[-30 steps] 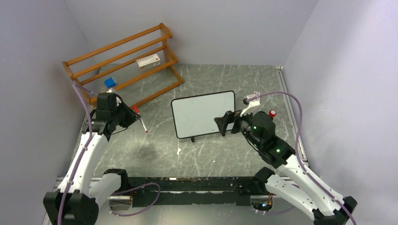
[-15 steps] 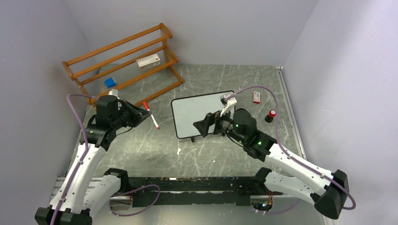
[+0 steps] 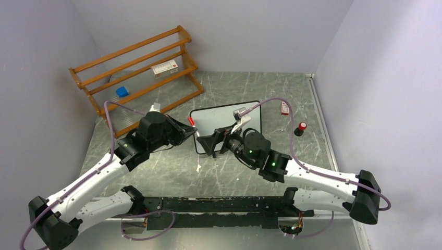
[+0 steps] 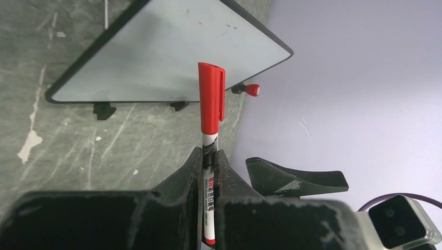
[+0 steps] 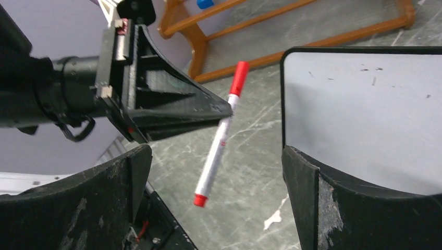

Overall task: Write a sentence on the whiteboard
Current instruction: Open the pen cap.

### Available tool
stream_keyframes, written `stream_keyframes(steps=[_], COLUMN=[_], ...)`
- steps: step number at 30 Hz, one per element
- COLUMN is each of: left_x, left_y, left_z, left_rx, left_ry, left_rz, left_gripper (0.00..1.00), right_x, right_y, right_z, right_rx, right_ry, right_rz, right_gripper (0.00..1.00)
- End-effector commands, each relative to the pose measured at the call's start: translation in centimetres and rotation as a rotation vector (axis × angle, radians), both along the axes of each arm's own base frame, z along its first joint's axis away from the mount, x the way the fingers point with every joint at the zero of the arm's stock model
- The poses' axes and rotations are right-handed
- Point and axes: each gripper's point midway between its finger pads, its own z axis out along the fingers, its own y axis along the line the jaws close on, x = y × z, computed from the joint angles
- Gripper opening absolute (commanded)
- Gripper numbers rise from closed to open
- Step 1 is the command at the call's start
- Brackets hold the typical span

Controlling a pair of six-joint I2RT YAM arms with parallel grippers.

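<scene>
The whiteboard (image 3: 219, 115) stands on small black feet mid-table; its face (image 4: 172, 47) (image 5: 365, 104) is blank apart from a few dark specks, and no sentence shows on it. My left gripper (image 3: 191, 132) (image 4: 209, 154) is shut on a white marker with a red cap (image 4: 211, 99) (image 5: 221, 136). The cap (image 3: 191, 121) is on and points at the board's left edge. My right gripper (image 3: 213, 139) (image 5: 216, 152) is wide open in front of the board's lower left corner. It faces the marker, which hangs just ahead of the gap between its fingers.
A wooden rack (image 3: 136, 67) stands at the back left with a blue item (image 3: 122, 91) and a labelled box (image 3: 164, 68) on it. A red-topped knob (image 3: 302, 126) and a small red-white box (image 3: 284, 108) lie right of the board. A white scrap (image 3: 198, 167) lies on the table.
My left arm has swung right, carrying the marker from near the rack to the board's left edge. My right arm has moved left across the board's front, staying open.
</scene>
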Motion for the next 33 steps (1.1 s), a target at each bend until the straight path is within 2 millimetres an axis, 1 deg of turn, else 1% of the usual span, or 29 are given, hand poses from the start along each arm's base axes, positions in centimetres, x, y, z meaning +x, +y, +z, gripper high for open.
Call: stream_keyframes(steps=[1,3,5,8,13,15,17,22,28,33], left_x=[0.9,0.5,0.4,0.4,0.3,0.2,0.1,-0.2,-0.4,-0.5], left_y=[-0.8,-1.2,-1.1,-1.3,-1.6,-1.8,-2.0,-2.7,-3.0,-3.3], left_z=[2.9,3.1,3.3,3.8,4.5,4.4,4.3,4.2,4.6,4.5], left_rx=[-0.092,-0.112,-0.132,-0.146,-0.152,-0.157,-0.162,-0.186,-0.203,-0.210], left_ry=[-0.066,-0.067,-0.066,-0.078,-0.079,-0.077,-0.067,-0.061,-0.067,-0.060], left_rz=[0.109,0.119,0.144,0.152,0.149,0.142,0.139,0.121,0.115,0.107], left_gripper=[0.05,0.05,0.05,0.05,0.05,0.05,0.05,0.05,0.05,0.05], right_x=[0.2,0.3,0.3,0.0,0.0,0.0,0.0,0.3,0.8,0.9], right_y=[0.3,0.4,0.7,1.3,1.4,1.5,1.5,1.7,1.6,1.5], right_z=[3.8,3.4,2.9,2.3,1.4,1.5,1.6,1.4,0.3,0.5], right_rx=[0.129,0.126,0.119,0.112,0.110,0.118,0.127,0.117,0.098,0.109], right_ry=[-0.008,0.015,0.033,0.052,0.065,0.064,0.060,0.054,0.059,0.044], right_rz=[-0.069,-0.090,-0.095,-0.084,-0.098,-0.098,-0.095,-0.109,-0.137,-0.144], right_gripper=[0.99,0.95,0.92,0.84,0.63,0.54,0.47,0.40,0.39,0.31])
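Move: The left hand already pinches the near-upright pen just below its red cap. The right hand's wide-open fingers lie about 4 cm to its right, 3 cm back and 3 cm higher. From the right hand, the middle of the pen is about 3 cm ahead, 4 cm left and 4 cm below, with the left fingers just above that. The whiteboard's middle lies some 14 cm ahead, 7 cm right and 20 cm below the right hand. Keeping its pinch under the red cap, the left hand brings the pen about 3 cm right and 3 cm up towards the right gripper, tilting some 10 degrees. The right hand eases about 2 cm left to meet it, bobs up and back down, and closes from wide open to about a third, its fingers straddling the pen body below the left fingers; a touch there can't be made out. ##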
